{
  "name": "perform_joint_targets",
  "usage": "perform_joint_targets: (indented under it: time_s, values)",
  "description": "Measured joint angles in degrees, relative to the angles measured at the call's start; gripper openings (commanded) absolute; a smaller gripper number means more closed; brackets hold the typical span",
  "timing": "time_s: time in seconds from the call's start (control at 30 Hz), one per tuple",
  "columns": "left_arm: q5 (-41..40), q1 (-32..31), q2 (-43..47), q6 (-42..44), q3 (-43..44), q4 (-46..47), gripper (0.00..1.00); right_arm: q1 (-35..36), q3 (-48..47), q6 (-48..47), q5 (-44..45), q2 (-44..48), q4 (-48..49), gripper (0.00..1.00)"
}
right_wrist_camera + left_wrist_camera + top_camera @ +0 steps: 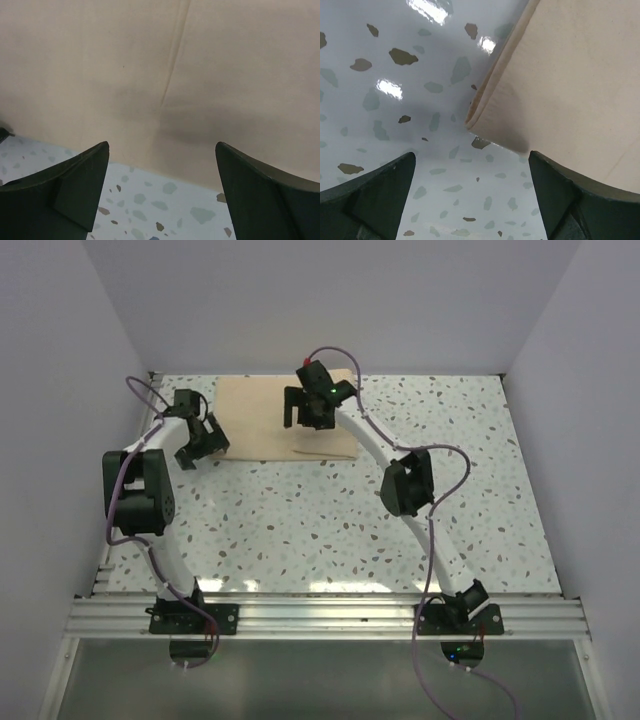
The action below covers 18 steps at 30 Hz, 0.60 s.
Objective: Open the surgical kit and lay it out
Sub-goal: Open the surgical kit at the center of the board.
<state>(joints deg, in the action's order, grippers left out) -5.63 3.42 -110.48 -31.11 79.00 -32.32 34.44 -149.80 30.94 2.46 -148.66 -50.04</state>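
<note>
The surgical kit shows as a flat beige cloth wrap (pixel 260 415) lying at the back of the speckled table (pixel 300 520). My left gripper (pixel 193 453) hovers at the wrap's near left corner. In the left wrist view that corner of the cloth (pixel 560 75) lies just ahead of the left gripper (pixel 472 162), which is open with only table between its fingers. My right gripper (pixel 302 418) hangs over the wrap's right half. In the right wrist view it (pixel 162 150) stands open above the near edge of the cloth (pixel 100 75), where a fold line (pixel 172 65) runs away from me.
White walls (pixel 90 360) close in the table on the left, back and right. An aluminium rail (pixel 320 618) with both arm bases runs along the near edge. The right arm's elbow (pixel 408 482) hangs over the right half of the table.
</note>
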Motion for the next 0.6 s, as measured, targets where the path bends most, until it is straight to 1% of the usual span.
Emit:
perform_joint_targets:
  time_s: [0.1,0.17,0.33,0.4,0.43,0.47,0.53,0.57,0.6]
  values:
    - [0.59,-0.26,1.01,-0.46,-2.43,0.55,1.0,2.51,-1.03,-0.61,1.9,-3.08,0.17,0.86]
    - [0.87,-0.44,1.27,-0.87,-3.37,0.85,0.99,3.96,-1.68,-1.03,3.08,-4.98,0.11,0.85]
    - [1.33,-0.46,3.19,-1.46,-6.6,2.47,1.0,5.62,-1.68,-2.51,7.69,-6.69,-0.72,0.72]
    - [1.77,-0.46,3.91,-1.84,-7.89,3.04,1.0,5.29,-1.4,-2.99,9.53,-6.69,-1.42,0.63]
    - [2.21,-0.46,4.24,-2.16,-8.61,3.45,0.99,5.14,-1.07,-3.15,10.34,-6.69,-1.6,0.55]
    - [2.4,-0.46,4.33,-2.29,-8.98,3.63,1.0,5.01,-1.01,-3.23,10.82,-6.69,-1.88,0.41]
    - [2.71,-0.46,4.35,-2.34,-9.77,4.15,1.0,4.74,-0.92,-3.91,12.57,-6.69,-2.62,0.27]
    - [2.78,-0.46,4.35,-2.32,-10.08,4.33,1.0,4.57,-0.92,-4.09,13.09,-6.69,-2.82,0.14]
    - [2.93,-0.46,4.46,-2.32,-10.14,4.48,1.0,4.42,-0.92,-4.31,13.33,-6.69,-2.95,0.09]
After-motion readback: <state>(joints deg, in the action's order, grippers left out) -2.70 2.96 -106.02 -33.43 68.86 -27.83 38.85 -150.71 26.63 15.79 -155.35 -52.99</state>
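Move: The right hand goes for the near end of the raised edge along the middle of the surgical kit: roughly 7 cm below, 2 cm back and 1 cm left. The kit's opened left flap has its middle some 6 cm ahead and 12 cm left, its near-left corner about 5 cm back and 21 cm left; the right half's middle lies 6 cm ahead and 6 cm right. From the left hand that raised edge is some 24 cm right, 4 cm ahead and 3 cm lower. Down onto the kit's near middle goes the right hand, about 7 cm, at first swinging some 3 cm left and 2 cm back, then sliding right again at low height. Its fingers close from wide open to pinch the raised cloth edge, while the hand rolls some 15 degrees, left side dipping. The left hand, still open, backs away from the left flap's near edge, sinking slightly. ##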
